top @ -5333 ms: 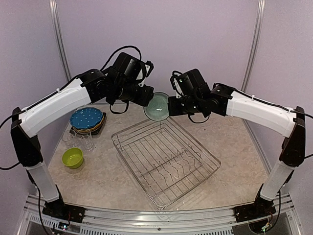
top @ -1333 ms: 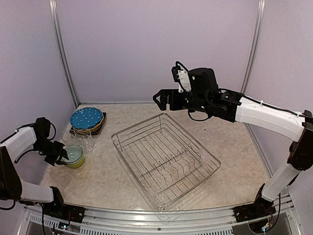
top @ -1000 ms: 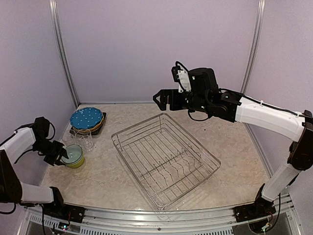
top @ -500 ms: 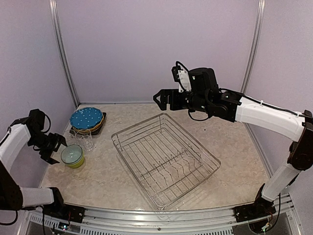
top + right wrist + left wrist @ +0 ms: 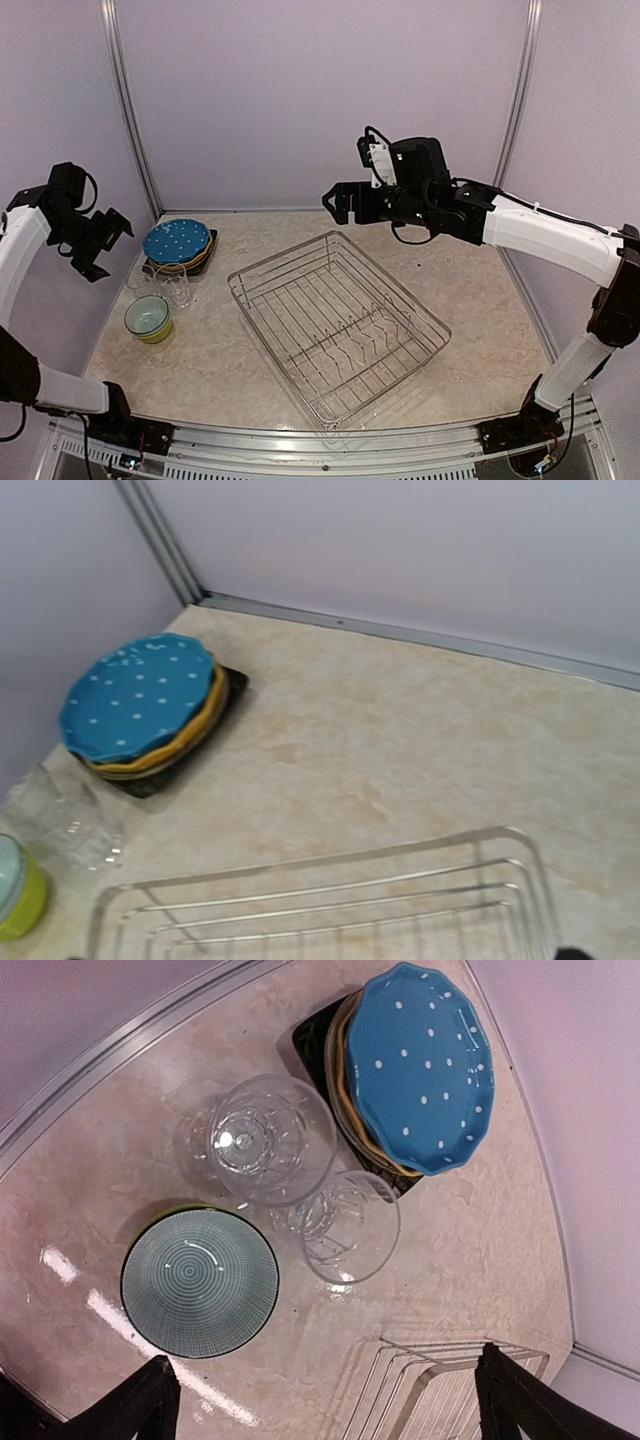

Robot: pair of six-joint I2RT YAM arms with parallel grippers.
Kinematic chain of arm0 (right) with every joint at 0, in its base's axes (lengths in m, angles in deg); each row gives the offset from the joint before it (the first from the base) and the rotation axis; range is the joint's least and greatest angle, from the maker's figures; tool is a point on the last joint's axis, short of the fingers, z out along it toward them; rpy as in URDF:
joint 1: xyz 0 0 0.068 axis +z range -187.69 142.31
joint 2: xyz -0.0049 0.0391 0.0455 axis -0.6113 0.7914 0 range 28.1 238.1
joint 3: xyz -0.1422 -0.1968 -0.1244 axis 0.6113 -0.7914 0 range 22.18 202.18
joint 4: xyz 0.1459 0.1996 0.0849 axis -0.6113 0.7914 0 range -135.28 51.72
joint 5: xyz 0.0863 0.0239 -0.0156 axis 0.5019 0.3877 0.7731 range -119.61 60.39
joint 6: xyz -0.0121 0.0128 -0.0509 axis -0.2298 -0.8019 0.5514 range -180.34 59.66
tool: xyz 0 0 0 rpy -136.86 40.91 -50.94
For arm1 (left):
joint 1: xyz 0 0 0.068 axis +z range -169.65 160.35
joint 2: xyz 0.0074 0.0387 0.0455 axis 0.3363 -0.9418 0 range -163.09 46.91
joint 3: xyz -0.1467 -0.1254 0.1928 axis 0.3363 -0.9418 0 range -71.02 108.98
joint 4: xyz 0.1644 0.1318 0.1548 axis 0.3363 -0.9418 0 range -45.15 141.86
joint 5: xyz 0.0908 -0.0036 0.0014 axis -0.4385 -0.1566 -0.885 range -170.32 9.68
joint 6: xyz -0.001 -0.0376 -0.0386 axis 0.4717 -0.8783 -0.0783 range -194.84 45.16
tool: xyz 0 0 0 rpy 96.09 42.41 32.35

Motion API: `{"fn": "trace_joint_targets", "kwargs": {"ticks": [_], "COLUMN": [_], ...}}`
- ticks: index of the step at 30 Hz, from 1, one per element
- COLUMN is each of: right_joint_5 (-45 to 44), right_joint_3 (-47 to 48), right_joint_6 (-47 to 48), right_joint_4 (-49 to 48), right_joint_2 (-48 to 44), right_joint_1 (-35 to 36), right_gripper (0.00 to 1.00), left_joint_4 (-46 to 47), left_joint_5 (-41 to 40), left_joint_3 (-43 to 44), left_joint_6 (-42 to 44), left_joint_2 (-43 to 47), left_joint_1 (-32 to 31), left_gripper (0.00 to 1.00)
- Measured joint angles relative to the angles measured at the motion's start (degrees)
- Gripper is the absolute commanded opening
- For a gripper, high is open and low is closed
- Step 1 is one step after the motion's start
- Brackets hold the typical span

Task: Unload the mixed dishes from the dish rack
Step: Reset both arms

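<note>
The dish rack (image 5: 340,322) stands in the middle of the table with nothing in it; its corner (image 5: 452,1392) and its far rim (image 5: 330,865) show in the wrist views. At the back left, the blue-dotted plate (image 5: 176,240) (image 5: 420,1065) (image 5: 138,695) tops a stack on the black square plate (image 5: 312,1035). Two clear glasses (image 5: 272,1138) (image 5: 350,1228) stand beside it. The pale-blue bowl (image 5: 147,316) (image 5: 200,1282) sits inside the lime bowl (image 5: 22,900). My left gripper (image 5: 102,247) (image 5: 325,1410) hangs open high above the bowls. My right gripper (image 5: 338,203) is open above the rack's far end.
The enclosure's left wall and its metal post (image 5: 122,95) stand close behind my left arm. The table's back edge rail (image 5: 420,638) runs behind the rack. Bare tabletop (image 5: 480,270) lies right of the rack.
My left gripper has opened, leaving the pale-blue bowl nested in the lime bowl, and risen up and back. My right arm has barely shifted.
</note>
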Motion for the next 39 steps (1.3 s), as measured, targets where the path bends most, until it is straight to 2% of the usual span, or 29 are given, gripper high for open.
{"fn": "trace_joint_targets", "kwargs": {"ticks": [8, 18, 25, 31, 39], "right_joint_5": [2.1, 5.1, 7.6, 12.0, 16.2], "right_joint_3": [1.3, -1.4, -8.4, -17.4, -24.4], "right_joint_6": [2.8, 4.1, 4.5, 4.8, 4.6], "right_joint_4": [4.2, 7.9, 8.7, 8.3, 5.5], "right_joint_2": [-0.5, -7.1, -11.5, -14.0, -15.6], "right_joint_1": [-5.5, -15.8, -20.2, -21.0, -21.0], "right_gripper": [0.99, 0.99, 0.99, 0.99, 0.99], "left_joint_4": [-0.6, -0.8, -0.1, 1.9, 7.6], "left_joint_5": [-2.7, -8.1, -12.3, -15.6, -15.3], "left_joint_3": [15.2, 28.8, 30.4, 30.4, 24.7], "left_joint_6": [5.1, 10.6, 14.4, 15.5, 12.2], "left_joint_2": [-9.4, -20.7, -26.0, -28.5, -29.6], "left_joint_1": [-7.4, -22.5, -32.0, -39.2, -42.3], "left_gripper": [0.99, 0.99, 0.99, 0.99, 0.99]}}
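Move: Empty and wide open, the left hand has the rack's left corner about 21 cm to its right, 3 cm ahead and 16 below; the stacked bowls some 5 cm back and 3 right, the glasses 4 ahead and 1 right, the plate stack 12 ahead and 3 right, all roughly 18 down. From the right hand the rack's middle is 14 cm back, 1 left, 28 below; its far corner 6 ahead, dead in line, 24 below. Leaving the bowls, the open left hand climbs forward some 10 cm, then sweeps about 24 cm right, away from the plate stack to above the rack's left corner, sinking to its starting height and turning 45 degrees clockwise. The right hand, also open, slides 15 cm right from over the rack, then drops 10 cm, its fingers tipping down. ##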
